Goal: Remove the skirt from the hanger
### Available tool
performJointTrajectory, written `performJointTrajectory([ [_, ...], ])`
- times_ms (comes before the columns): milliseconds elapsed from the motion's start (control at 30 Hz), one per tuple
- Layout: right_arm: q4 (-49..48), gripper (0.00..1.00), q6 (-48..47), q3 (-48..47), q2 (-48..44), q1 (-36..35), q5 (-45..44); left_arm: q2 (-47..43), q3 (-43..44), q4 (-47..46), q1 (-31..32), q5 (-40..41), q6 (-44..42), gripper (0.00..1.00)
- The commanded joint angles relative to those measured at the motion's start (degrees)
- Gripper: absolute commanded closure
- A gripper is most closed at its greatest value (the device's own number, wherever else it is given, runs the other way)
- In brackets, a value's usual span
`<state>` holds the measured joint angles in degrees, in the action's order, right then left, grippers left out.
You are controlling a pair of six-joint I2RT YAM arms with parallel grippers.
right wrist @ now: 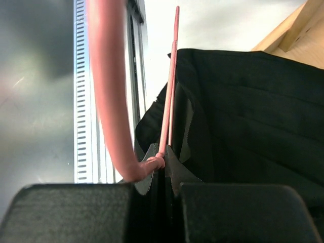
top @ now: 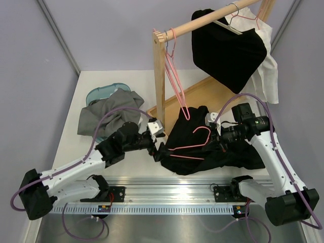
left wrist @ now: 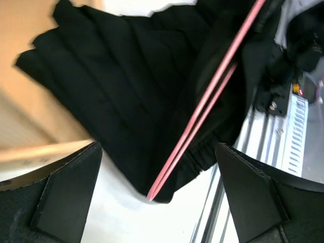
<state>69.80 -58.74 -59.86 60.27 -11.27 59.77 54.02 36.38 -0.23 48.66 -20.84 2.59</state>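
The black skirt is held up above the white table near the front rail, on a pink hanger. My right gripper is shut on the hanger's neck at the base of the hook, and its fingertips pinch the thin pink wire with the skirt just behind. My left gripper stands wide open at the skirt's left corner. In the left wrist view the hanger's tip and the skirt's elastic edge lie just ahead of the spread fingers, untouched.
A wooden rack stands behind with an empty pink hanger, a hanging black garment and a white one. A grey garment pile lies over a teal basket at the left. The metal rail runs along the near edge.
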Motion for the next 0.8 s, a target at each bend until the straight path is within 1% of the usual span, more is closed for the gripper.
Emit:
performJointTrajectory([
  [0,2.6,1.00,-5.3,-2.1,0.9,-0.9,2.6,5.3,5.3,-3.3,4.2,-3.2,-5.0,0.04],
  [33,2.6,1.00,-5.3,-2.2,1.0,-1.0,2.5,7.9,6.0,-3.3,4.9,-2.8,-5.2,0.04],
  [200,2.3,1.00,-5.1,-1.8,1.1,-1.7,2.5,13.3,9.2,-7.1,7.9,-2.9,-4.4,0.07],
  [333,2.2,1.00,-5.1,-1.7,1.3,-2.0,2.7,16.9,12.3,-6.8,9.0,-2.5,-3.6,0.13],
  [500,2.4,1.00,-5.1,-2.1,1.8,-2.3,2.9,20.1,14.8,-4.7,9.5,-2.0,-3.2,0.26],
  [567,2.5,1.00,-5.2,-2.1,1.8,-2.2,2.9,20.3,15.0,-4.3,9.5,-2.7,-3.2,0.31],
  [600,2.6,1.00,-5.2,-2.1,1.8,-2.2,2.9,20.3,15.1,-4.2,9.5,-3.0,-3.1,0.36],
  [667,2.7,1.00,-5.2,-2.0,2.0,-2.3,3.1,20.3,15.1,-3.6,9.5,-3.7,-2.9,0.40],
  [767,2.6,1.00,-4.6,-2.3,2.2,-2.3,3.7,20.2,14.5,-3.4,9.5,-5.3,-2.9,0.49],
])
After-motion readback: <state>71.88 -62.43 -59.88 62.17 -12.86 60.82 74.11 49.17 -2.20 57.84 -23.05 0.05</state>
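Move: The left hand is empty and open, with the left arm of the pink hanger some 9 cm to its right, about 1 cm back and 1 cm lower; that same stretch lies about 10 cm to the left of the right hand, 2 cm back and 2 cm down. From the left hand, the black skirt's middle is roughly 24 cm right, level fore-and-aft and 13 cm below. The rack post's foot is about 10 cm straight ahead, 18 cm lower. Rightward, quick at first and then easing off, the left hand goes about 8 cm in along the hanger's arm towards the right hand, slipping a little back while turning some 10 degrees clockwise. Its fingers come astride the hanger bar and narrow from wide open to about half. The right hand keeps its pinch on the hanger and holds nearly still. ##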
